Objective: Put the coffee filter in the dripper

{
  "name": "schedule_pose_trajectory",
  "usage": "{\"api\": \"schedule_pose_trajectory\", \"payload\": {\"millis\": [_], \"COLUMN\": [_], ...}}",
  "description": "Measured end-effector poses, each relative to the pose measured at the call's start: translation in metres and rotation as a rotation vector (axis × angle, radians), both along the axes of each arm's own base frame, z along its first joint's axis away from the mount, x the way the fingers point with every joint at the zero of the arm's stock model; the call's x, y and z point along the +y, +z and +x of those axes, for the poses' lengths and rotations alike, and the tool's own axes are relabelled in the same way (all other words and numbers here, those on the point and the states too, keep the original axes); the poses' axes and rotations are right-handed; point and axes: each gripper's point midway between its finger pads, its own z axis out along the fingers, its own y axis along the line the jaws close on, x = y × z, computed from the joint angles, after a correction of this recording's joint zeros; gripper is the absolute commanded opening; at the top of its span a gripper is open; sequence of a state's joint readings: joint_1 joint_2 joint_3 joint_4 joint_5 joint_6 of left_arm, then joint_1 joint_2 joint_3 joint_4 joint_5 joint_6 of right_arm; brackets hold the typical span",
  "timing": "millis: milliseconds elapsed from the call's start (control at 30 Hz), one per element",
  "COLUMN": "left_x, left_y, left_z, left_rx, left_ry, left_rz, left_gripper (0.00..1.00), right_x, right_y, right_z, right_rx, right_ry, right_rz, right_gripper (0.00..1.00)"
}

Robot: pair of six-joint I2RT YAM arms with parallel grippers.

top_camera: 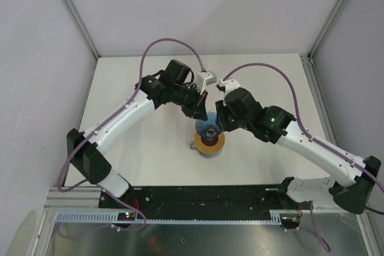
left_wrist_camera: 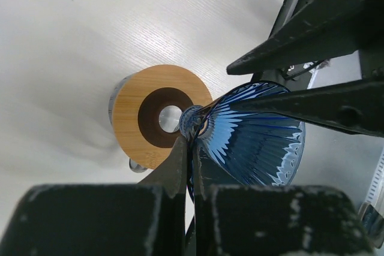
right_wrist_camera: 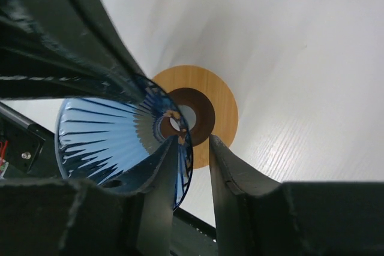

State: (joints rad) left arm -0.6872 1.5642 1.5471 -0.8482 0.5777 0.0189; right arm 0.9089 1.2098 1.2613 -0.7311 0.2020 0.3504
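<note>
The dripper [top_camera: 208, 125], a blue ribbed translucent cone, hangs tilted on its side just above a grey cup. My left gripper [top_camera: 201, 115] is shut on the thin wall of the dripper [left_wrist_camera: 258, 136] at its wide rim, with the left gripper [left_wrist_camera: 191, 139] tips pressed together on it. My right gripper [right_wrist_camera: 193, 138] straddles the rim of the dripper [right_wrist_camera: 108, 142]. One finger is inside the cone against the wall, and the other stands outside with a clear gap. The coffee filter is out of view.
The grey cup with an orange-tan ring top [top_camera: 209, 143] stands on the white table right under the cone. The ring top [left_wrist_camera: 150, 115] has a dark centre hole. The right arm's fingers [left_wrist_camera: 288, 52] cross the upper right of the left wrist view.
</note>
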Motion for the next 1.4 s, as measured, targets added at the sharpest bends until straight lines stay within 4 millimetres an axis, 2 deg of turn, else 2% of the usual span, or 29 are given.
{"api": "schedule_pose_trajectory", "payload": {"millis": [67,233,300,700,900,1133,1400], "left_x": [-0.001,-0.002,-0.002,-0.004,-0.001,0.006,0.008], "left_y": [0.001,0.001,0.000,-0.021,-0.025,-0.040,-0.042], "left_z": [-0.002,-0.002,-0.002,0.008,0.006,0.002,0.003], "left_rx": [0.014,0.024,0.030,0.080,0.107,0.145,0.151], "left_ry": [-0.002,0.006,0.009,0.029,0.036,0.047,0.051], "left_rz": [-0.008,-0.011,-0.007,0.023,0.025,0.056,0.060], "left_gripper": [0.00,0.00,0.00,0.00,0.00,0.00,0.00], "right_x": [-0.003,0.001,0.001,-0.002,0.002,0.010,0.011], "right_y": [-0.005,-0.008,-0.008,-0.029,-0.033,-0.049,-0.051], "right_z": [0.001,0.003,0.006,0.016,0.015,0.011,0.012], "right_rx": [0.018,0.036,0.043,0.156,0.211,0.275,0.280], "right_ry": [-0.014,-0.019,-0.035,-0.034,-0.001,0.036,0.042], "right_rz": [-0.019,-0.017,-0.009,-0.005,0.025,0.011,0.010], "right_gripper": [0.28,0.04,0.01,0.00,0.00,0.00,0.00]}}
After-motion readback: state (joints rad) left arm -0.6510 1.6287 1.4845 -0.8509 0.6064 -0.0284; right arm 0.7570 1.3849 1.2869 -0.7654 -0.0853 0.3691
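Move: My left hand already holds the blue dripper by its rim. The wooden collar it is going to lies about 13 cm below that hand, some 3 cm to its right and 3 cm back, on top of the glass carafe, whose middle is about 19 cm down. The orange box stands some 9 cm left and 18 cm ahead of that hand. From my half-open right hand, the dripper's middle is about 4 cm left, 2 cm back and 4 cm below; the collar is 4 cm left, 3 cm back and 14 cm down. I close my right fingers on the near stretch of the dripper's rim, so that both hands pinch it, while my left keeps its hold. Then I lower both hands together towards the collar, the left about 4 cm and the right about 5 cm, with a brief slowing halfway. The right fingers tip down some 15 degrees as they go, the left about 10. ##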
